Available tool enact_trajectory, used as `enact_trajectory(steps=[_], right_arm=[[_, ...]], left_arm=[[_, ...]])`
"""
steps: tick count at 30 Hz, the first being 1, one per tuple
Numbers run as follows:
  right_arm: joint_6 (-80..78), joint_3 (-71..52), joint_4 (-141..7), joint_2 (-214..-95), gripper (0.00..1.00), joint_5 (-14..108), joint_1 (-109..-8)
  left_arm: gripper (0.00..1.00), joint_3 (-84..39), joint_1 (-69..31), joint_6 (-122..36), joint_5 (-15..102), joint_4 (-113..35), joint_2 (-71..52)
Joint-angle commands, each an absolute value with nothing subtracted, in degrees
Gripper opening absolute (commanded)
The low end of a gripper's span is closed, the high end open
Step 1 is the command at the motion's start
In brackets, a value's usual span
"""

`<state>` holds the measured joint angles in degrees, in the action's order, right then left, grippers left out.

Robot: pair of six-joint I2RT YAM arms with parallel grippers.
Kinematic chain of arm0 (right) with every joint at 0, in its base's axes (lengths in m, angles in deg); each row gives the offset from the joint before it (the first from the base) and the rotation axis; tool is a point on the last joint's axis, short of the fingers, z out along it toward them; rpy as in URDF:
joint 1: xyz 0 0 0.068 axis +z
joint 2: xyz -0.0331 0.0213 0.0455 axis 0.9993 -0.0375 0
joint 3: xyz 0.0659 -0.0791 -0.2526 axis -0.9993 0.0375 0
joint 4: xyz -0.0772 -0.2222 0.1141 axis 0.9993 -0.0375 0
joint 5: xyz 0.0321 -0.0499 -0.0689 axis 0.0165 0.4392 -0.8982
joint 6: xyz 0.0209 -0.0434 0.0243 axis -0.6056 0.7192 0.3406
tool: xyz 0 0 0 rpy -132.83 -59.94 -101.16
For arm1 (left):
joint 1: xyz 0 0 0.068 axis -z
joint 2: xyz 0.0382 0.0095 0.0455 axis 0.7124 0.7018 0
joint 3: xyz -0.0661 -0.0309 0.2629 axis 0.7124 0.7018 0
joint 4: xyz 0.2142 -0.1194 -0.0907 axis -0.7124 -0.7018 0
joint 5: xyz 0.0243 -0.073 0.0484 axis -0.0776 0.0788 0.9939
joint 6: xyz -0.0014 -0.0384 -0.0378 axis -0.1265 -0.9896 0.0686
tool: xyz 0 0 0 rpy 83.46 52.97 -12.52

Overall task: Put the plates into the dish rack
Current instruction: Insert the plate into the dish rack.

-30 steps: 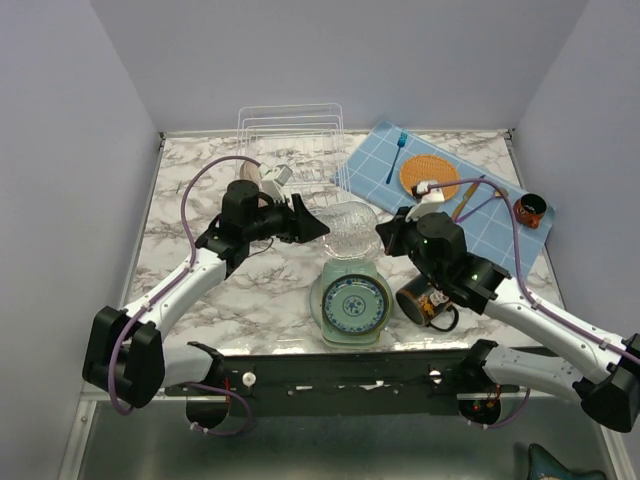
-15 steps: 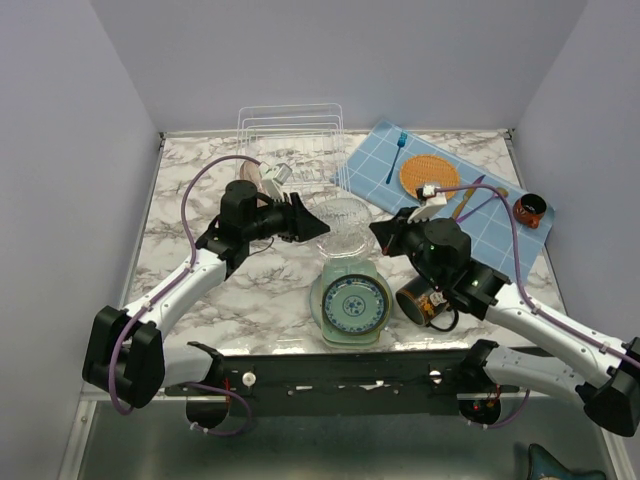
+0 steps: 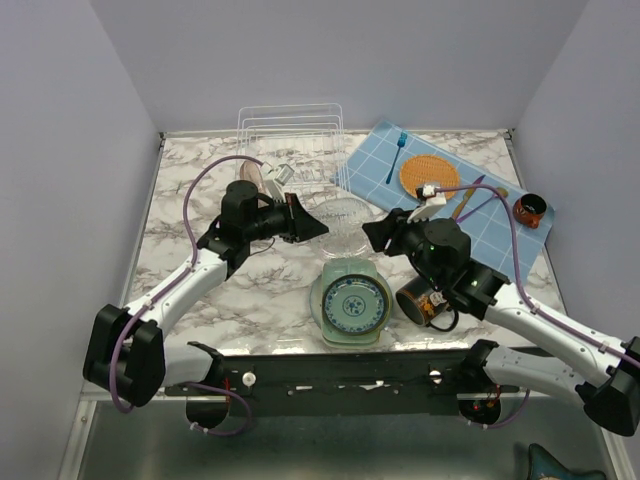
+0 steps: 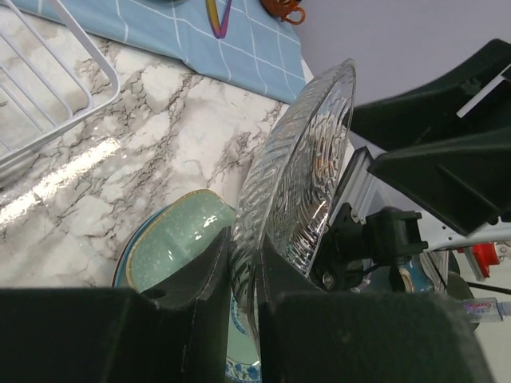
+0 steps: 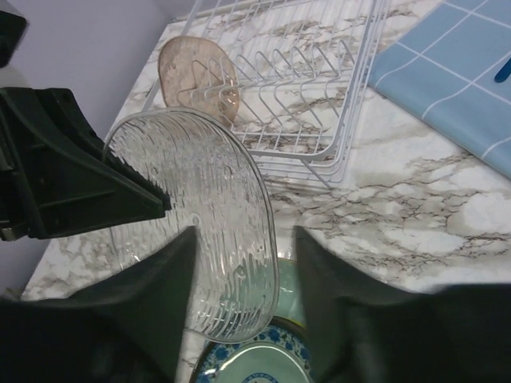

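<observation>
A clear ribbed glass plate hangs on edge above the table between the two arms. My left gripper is shut on its rim, one finger on each face. My right gripper stands open astride the plate's opposite edge, with a gap beside it. A brownish plate stands upright in the white wire dish rack. Below the clear plate lies a stack topped by a teal-patterned plate on a mint-green rounded-square one.
A black decorated mug lies on its side right of the stack, under my right arm. A blue checked mat at the back right holds an orange woven mat, a blue fork and a small dark cup.
My left jaws have closed onto the clear plate's rim. My right jaws, shut on the plate before, have opened. The plate has shifted slightly toward the back left.
</observation>
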<state>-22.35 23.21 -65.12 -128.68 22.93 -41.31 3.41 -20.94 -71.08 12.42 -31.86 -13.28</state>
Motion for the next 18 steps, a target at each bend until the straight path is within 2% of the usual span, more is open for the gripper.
enact_trajectory(steps=[1,3,7,10,13,18], right_arm=[[-22.6,22.8,-66.5,-126.0,0.79,17.8,-41.2],[-23.2,23.3,-68.3,-123.3,0.87,13.9,-41.1],[-22.9,24.5,-69.5,-118.3,0.89,8.8,-41.2],[-21.3,24.5,-70.5,-116.1,0.9,6.8,-41.2],[-20.3,23.9,-72.3,-115.8,0.9,6.0,-41.2],[-21.4,24.4,-74.6,-115.9,0.91,7.1,-41.1]], left_arm=[[0.2,1.7,-20.7,-69.5,12.1,-32.7,-12.4],[0.17,0.5,-20.7,-68.3,13.1,-34.8,-12.2],[0.11,-4.6,-20.8,-63.6,19.4,-43.6,-10.8],[0.06,-11.7,-21.3,-58.2,28.3,-52.1,-9.3],[0.0,-22.0,-21.6,-52.9,42.8,-61.5,-6.8],[0.0,-39.6,-22.2,-45.0,68.4,-72.9,1.0]])
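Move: The dish rack's middle lies about 18 cm ahead of the left hand, some 7 cm to its left and 15 cm lower. The brown plate already in the rack stands level with that middle, 8 cm further left. The plate stack is 11 cm back from the left hand, 7 cm to its right and 20 cm down. From the right hand the rack is about 18 cm ahead, 19 cm left and 17 cm lower. Left hand takes its clear plate 10 cm forward and up towards the rack; right hand opens wider, withdraws rightward. ##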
